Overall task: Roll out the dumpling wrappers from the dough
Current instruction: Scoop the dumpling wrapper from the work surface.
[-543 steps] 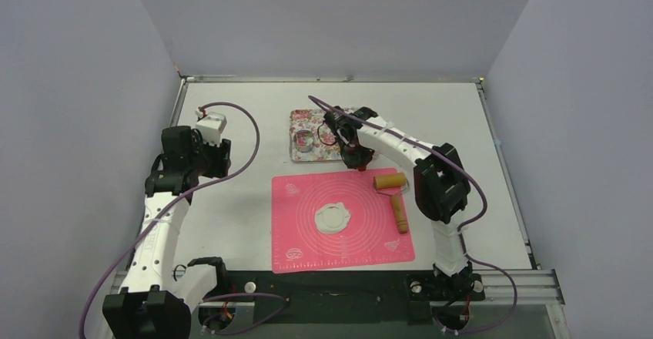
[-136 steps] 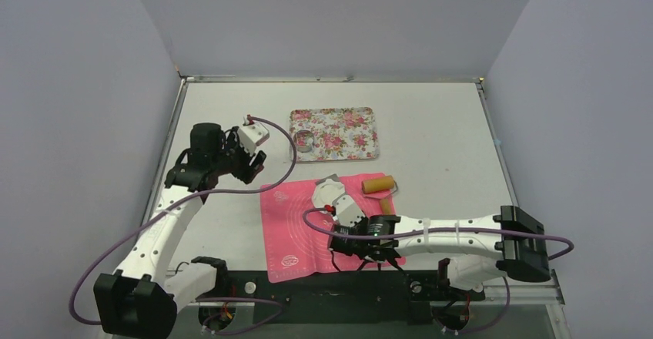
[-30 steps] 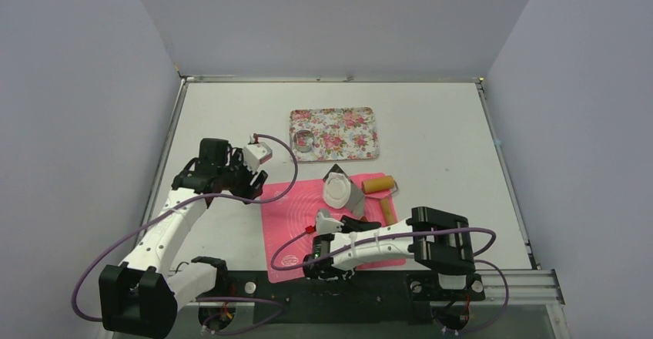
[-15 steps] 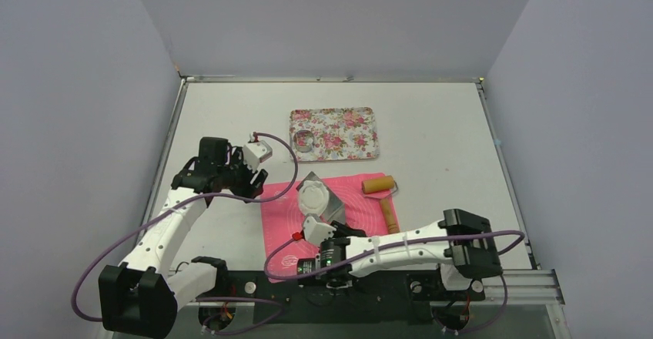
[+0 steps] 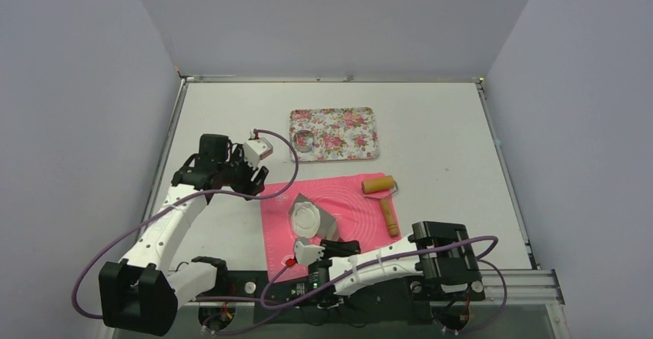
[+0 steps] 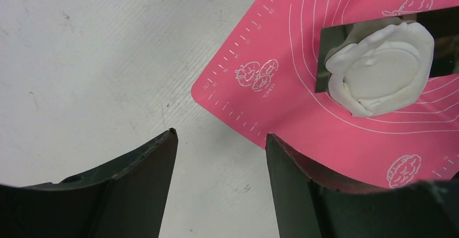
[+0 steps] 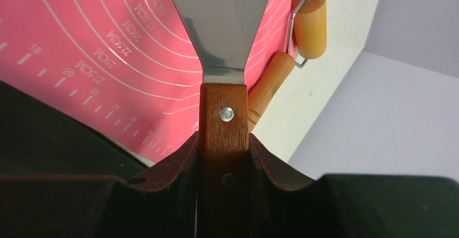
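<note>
The dough [image 5: 305, 218] is a flattened white piece lying on the metal blade of a spatula [image 5: 326, 222] over the pink mat [image 5: 362, 216]. In the left wrist view the flat round middle, a dumpling wrapper [image 6: 381, 70], is ringed by a ragged dough rim [image 6: 346, 94]. My right gripper [image 7: 223, 138] is shut on the spatula's wooden handle [image 7: 223, 113], low at the mat's near edge. Beside the mat's left corner my left gripper [image 6: 221, 138] stands open above bare table, holding nothing. I cannot tell whether the blade touches the mat.
A wooden rolling pin [image 5: 381, 187] lies on the mat's far right corner. A floral tray [image 5: 343, 135] sits behind the mat with a metal ring cutter [image 5: 304, 140] on its left end. Grey walls close in the table on three sides.
My right gripper has carried the spatula and dough left and toward the near edge across the mat. The left arm has barely moved and its gripper stays open.
</note>
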`<state>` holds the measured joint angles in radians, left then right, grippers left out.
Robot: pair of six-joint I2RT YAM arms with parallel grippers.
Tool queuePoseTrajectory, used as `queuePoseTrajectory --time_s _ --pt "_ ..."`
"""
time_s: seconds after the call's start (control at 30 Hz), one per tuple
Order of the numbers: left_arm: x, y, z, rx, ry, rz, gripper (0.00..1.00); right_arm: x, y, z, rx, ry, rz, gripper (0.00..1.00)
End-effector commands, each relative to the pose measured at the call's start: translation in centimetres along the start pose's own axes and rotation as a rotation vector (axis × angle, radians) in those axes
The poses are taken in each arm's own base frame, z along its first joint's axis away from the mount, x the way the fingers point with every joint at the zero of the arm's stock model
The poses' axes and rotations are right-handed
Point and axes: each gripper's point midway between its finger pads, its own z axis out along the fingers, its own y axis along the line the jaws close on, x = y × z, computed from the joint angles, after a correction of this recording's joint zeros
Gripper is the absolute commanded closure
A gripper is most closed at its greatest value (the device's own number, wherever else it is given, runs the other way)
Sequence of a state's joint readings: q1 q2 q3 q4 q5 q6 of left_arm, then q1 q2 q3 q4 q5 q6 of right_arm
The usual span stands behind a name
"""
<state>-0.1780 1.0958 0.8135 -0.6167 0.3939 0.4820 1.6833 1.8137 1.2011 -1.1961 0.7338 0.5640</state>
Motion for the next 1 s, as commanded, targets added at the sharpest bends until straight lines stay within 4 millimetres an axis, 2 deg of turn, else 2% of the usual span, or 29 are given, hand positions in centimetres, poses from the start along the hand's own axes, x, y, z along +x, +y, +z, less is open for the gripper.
queuePoseTrajectory --time_s 0.0,0.1,0.27,0.53,0.6,0.67,0.77,0.83,0.97 --pt "-2.3 0.1 -0.7 -0.002 -0.072 0.023 0.41 0.5 -1.9 0.8 0.132 0.04 -0.087 1.0" --pt "-2.2 0.2 -0.8 -0.013 -0.071 0.027 0.41 0.6 -2.1 1.2 0.167 0.055 -0.079 1.0" --pt "-2.0 0.3 -0.7 -0.016 -0.063 0.03 0.41 0.7 -4.0 1.0 0.236 0.067 -0.038 1.0" --pt "-2.0 0.3 -0.7 -0.019 -0.066 0.032 0.41 3.2 -6.4 2.8 0.315 0.167 0.018 1.0" --pt "-1.9 0.3 -0.8 -0.019 -0.067 0.038 0.41 2.5 -6.6 2.3 0.311 0.13 0.047 1.0" --pt "-1.9 0.3 -0.7 -0.019 -0.067 0.037 0.41 0.9 -6.7 1.1 0.294 0.058 0.052 1.0" --pt "-1.9 0.2 -0.6 -0.015 -0.065 0.036 0.41 -2.4 -6.6 -1.7 0.271 -0.116 0.079 1.0" --pt "-1.9 0.3 -0.6 -0.015 -0.066 0.035 0.41 -3.7 -7.4 -3.1 0.292 -0.198 0.093 1.0" --pt "-1.9 0.3 -0.7 -0.019 -0.069 0.038 0.41 -4.3 -9.0 -4.0 0.404 -0.244 -0.008 1.0"
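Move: On the blade of the spatula held in the right hand lies the wrapper, about 8 cm ahead of that hand, 11 cm to its left and some 5 cm lower. The roller lies about 12 cm ahead and 8 cm to the right; the ring cutter on the flowered tray is some 29 cm ahead and 12 cm left, all near table level. From the idle left hand the wrapper lies about 13 cm right, 9 cm back and 9 cm below. Swinging the spatula with the wrapper already on it, the right hand goes right and forward about 5 cm each way, dipping a centimetre at first, its left side rolling down some 10 degrees. Then it whips back left, nearly 6 cm, and a little back while rising about 4 cm, undoing the roll and tilting its fingers upward, the grip on the handle kept. ##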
